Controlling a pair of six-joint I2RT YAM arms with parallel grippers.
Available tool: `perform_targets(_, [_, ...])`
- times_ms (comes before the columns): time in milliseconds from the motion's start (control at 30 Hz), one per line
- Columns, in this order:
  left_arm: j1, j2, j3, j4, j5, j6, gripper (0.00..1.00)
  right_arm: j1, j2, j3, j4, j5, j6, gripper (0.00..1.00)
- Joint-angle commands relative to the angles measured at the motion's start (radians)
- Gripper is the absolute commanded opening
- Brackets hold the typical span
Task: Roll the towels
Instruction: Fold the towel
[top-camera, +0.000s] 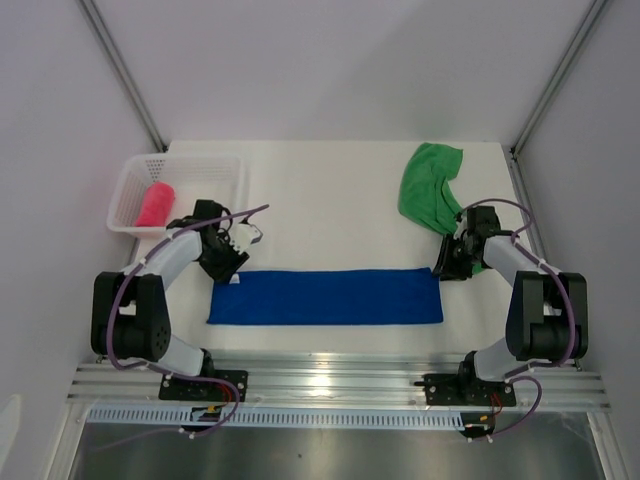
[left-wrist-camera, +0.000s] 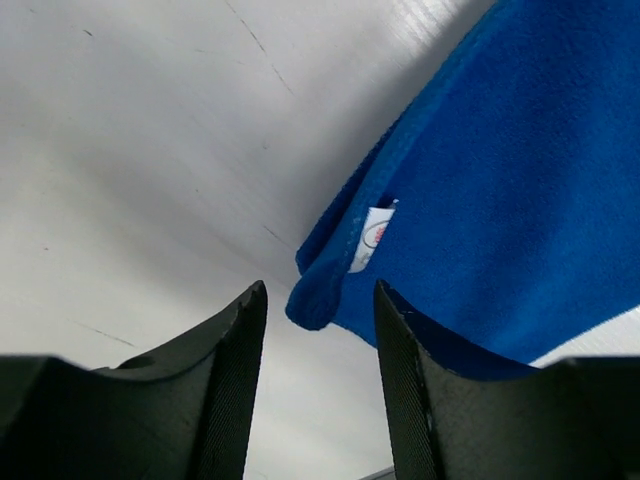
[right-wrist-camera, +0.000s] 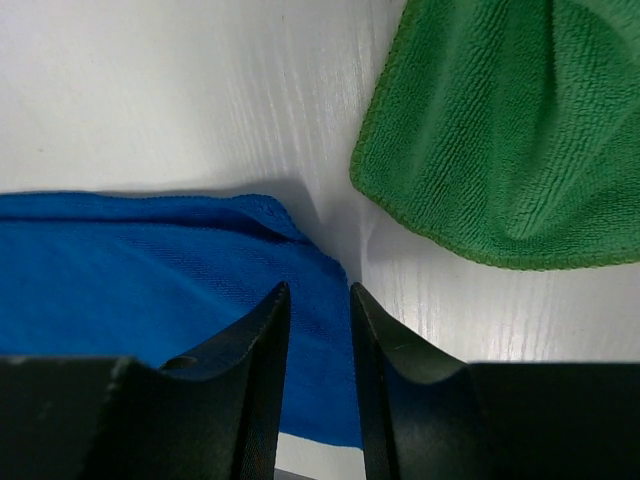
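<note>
A royal blue towel lies flat as a long folded strip across the near middle of the table. My left gripper hovers at its far left corner, open, and the corner with a white label sits just ahead of the fingertips with nothing between them. My right gripper stands at the far right corner, open over the blue edge, jaws apart by a narrow gap. A bright green towel lies crumpled at the back right. A rolled pink-red towel rests in the basket.
A white mesh basket stands at the back left, close behind my left arm. White walls and slanted frame posts enclose the table. The green towel's hem lies a short way beyond the right fingers.
</note>
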Motion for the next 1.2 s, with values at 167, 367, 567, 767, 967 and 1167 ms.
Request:
perform_targets(167, [-0.004, 0.062, 0.019, 0.090, -0.030, -0.019, 0.27, 0.018, 0.054, 0.051, -0.026, 0.043, -0.011, 0.34])
perform_targets(367, [-0.004, 0.027, 0.017, 0.079, -0.001, -0.040, 0.23, 0.018, 0.104, 0.056, -0.016, 0.050, -0.012, 0.35])
perform_targets(567, [-0.004, 0.035, 0.030, 0.078, 0.002, -0.068, 0.21, 0.018, 0.098, 0.074, -0.001, 0.055, -0.018, 0.33])
perform_targets(767, [-0.004, 0.030, 0.034, 0.070, -0.027, -0.075, 0.14, 0.016, 0.100, 0.084, -0.013, 0.031, -0.021, 0.10])
perform_targets(967, [-0.004, 0.016, 0.036, 0.073, -0.036, -0.081, 0.05, 0.016, 0.085, 0.090, -0.026, 0.024, -0.018, 0.00])
perform_targets(1167, [-0.001, 0.023, 0.036, 0.095, -0.096, -0.091, 0.01, 0.020, 0.055, 0.117, -0.056, 0.032, -0.027, 0.00])
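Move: The blue towel lies spread flat in front of both arms: its far left corner is almost between the left fingers, about 1 cm ahead and 2 cm below, with the basket some 23 cm ahead and 16 cm left of that hand. The far right corner is right under the right fingers, about 2 cm down; from the right hand, the green towel's middle lies roughly 16 cm ahead and 8 cm right. The left hand sinks and reaches forward, each about 1 cm, onto the blue towel's far left corner, then holds its place while its half-open fingers close in stages until the tips pinch the corner, the wrist turning some 5 degrees counter-clockwise. The right hand sinks about 2 cm to the far right corner with its fingers still part open and pointing a little more straight down, then shuts them on that corner and starts to ease up and forward by about half a centimetre. ##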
